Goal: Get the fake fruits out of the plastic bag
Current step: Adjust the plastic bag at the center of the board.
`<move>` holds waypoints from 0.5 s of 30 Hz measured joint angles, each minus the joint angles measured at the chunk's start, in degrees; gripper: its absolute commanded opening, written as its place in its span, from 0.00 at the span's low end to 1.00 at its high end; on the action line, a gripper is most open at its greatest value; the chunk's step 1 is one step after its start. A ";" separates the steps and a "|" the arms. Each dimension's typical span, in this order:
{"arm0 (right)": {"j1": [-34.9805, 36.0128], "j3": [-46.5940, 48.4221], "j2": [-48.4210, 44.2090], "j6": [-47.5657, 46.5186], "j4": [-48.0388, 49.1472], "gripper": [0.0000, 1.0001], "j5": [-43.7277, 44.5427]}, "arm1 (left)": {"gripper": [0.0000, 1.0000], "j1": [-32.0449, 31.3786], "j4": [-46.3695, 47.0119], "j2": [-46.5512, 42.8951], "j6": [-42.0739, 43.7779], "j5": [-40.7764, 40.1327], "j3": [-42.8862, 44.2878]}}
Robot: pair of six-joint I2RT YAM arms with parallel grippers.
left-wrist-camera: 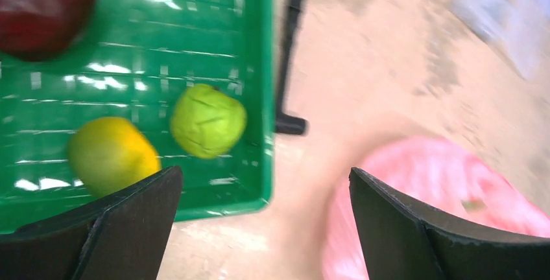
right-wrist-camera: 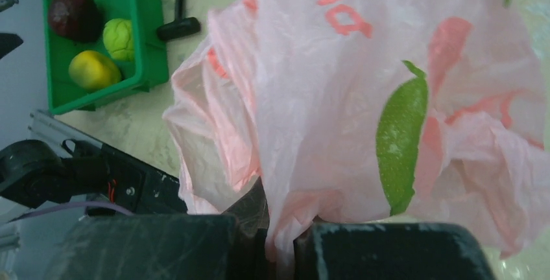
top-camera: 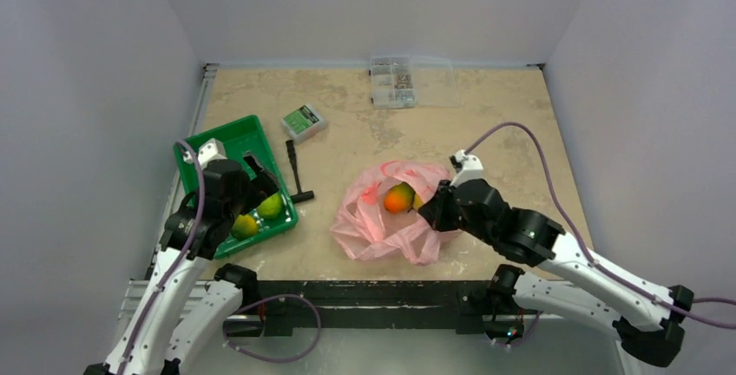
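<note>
The pink plastic bag point(top-camera: 382, 223) lies crumpled at the table's middle front, with an orange-red fruit point(top-camera: 398, 198) showing in its mouth. My right gripper point(top-camera: 437, 210) is shut on the bag's right edge; in the right wrist view point(right-wrist-camera: 282, 254) the film point(right-wrist-camera: 363, 98) is pinched between the jaws. My left gripper point(top-camera: 265, 184) is open and empty above the green tray's point(top-camera: 227, 136) right end. In the left wrist view point(left-wrist-camera: 263, 228) a lime green fruit point(left-wrist-camera: 207, 120), a yellow fruit point(left-wrist-camera: 111, 155) and a dark red fruit point(left-wrist-camera: 40, 11) lie in the tray point(left-wrist-camera: 194, 27).
A black T-shaped tool point(top-camera: 295, 175) lies right of the tray. A small green-labelled box point(top-camera: 304, 121) sits behind it. A clear plastic parts box point(top-camera: 408, 82) stands at the back wall. Walls close the left, right and back sides.
</note>
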 measured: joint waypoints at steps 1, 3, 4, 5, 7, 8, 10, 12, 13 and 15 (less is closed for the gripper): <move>0.00 0.09 2.38 -1.84 3.65 0.00 -1.07 | 1.00 0.02 0.28 -1.22 0.66 2.80 0.63; -0.09 1.40 6.82 -5.68 8.74 0.00 -2.91 | 1.00 0.04 1.20 -2.91 1.75 8.59 1.33; -0.17 3.37 9.64 -7.87 10.60 0.00 -4.22 | 1.00 0.04 1.49 -3.34 2.23 10.75 1.42; -0.28 6.08 12.92 -10.12 12.48 0.00 -5.42 | 1.00 0.04 1.68 -3.85 2.56 13.53 1.42; -0.48 13.16 19.80 -14.62 15.82 0.00 -7.98 | 1.00 0.04 1.70 -4.96 2.91 17.44 1.42; -0.50 16.83 22.95 -16.63 17.42 0.00 -9.33 | 0.99 0.04 1.77 -5.79 2.95 19.41 1.42; -0.50 21.79 26.60 -19.58 20.24 0.00 -11.65 | 0.99 0.04 2.08 -7.58 2.95 22.67 1.42; -0.48 22.91 26.84 -21.07 21.90 0.00 -13.20 | 0.98 0.04 2.40 -9.44 2.95 25.11 1.42; -0.50 22.67 25.94 -21.49 21.99 0.00 -14.14 | 0.98 0.04 2.60 -10.91 2.93 26.47 1.42; -0.50 20.70 23.47 -21.38 22.51 0.00 -14.49 | 0.95 0.04 3.04 -12.79 2.86 28.50 1.42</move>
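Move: The left hand hangs open over the near right part of the green tray, the green fruit about 3 cm ahead and 14 below it. The middle of the plastic bag lies about 34 cm to its right, the black mallet's head 10 cm right and 5 ahead. The shut right gripper already holds the bag's right side; the bag's middle is some 9 cm to its left, 7 ahead and 14 below, the orange fruit inside 7 left and 11 ahead. Leftward and up by about 12 cm each, and some 5 cm forward, the right hand sweeps the pinched side of the bag towards the left hand, its fingers tilting up and swinging counter-clockwise, the leftward pull easing off at the end. The left hand, fingers still wide open, comes right towards the bag, also rising and drawing back a little, while turning clockwise and rolling to face it. ##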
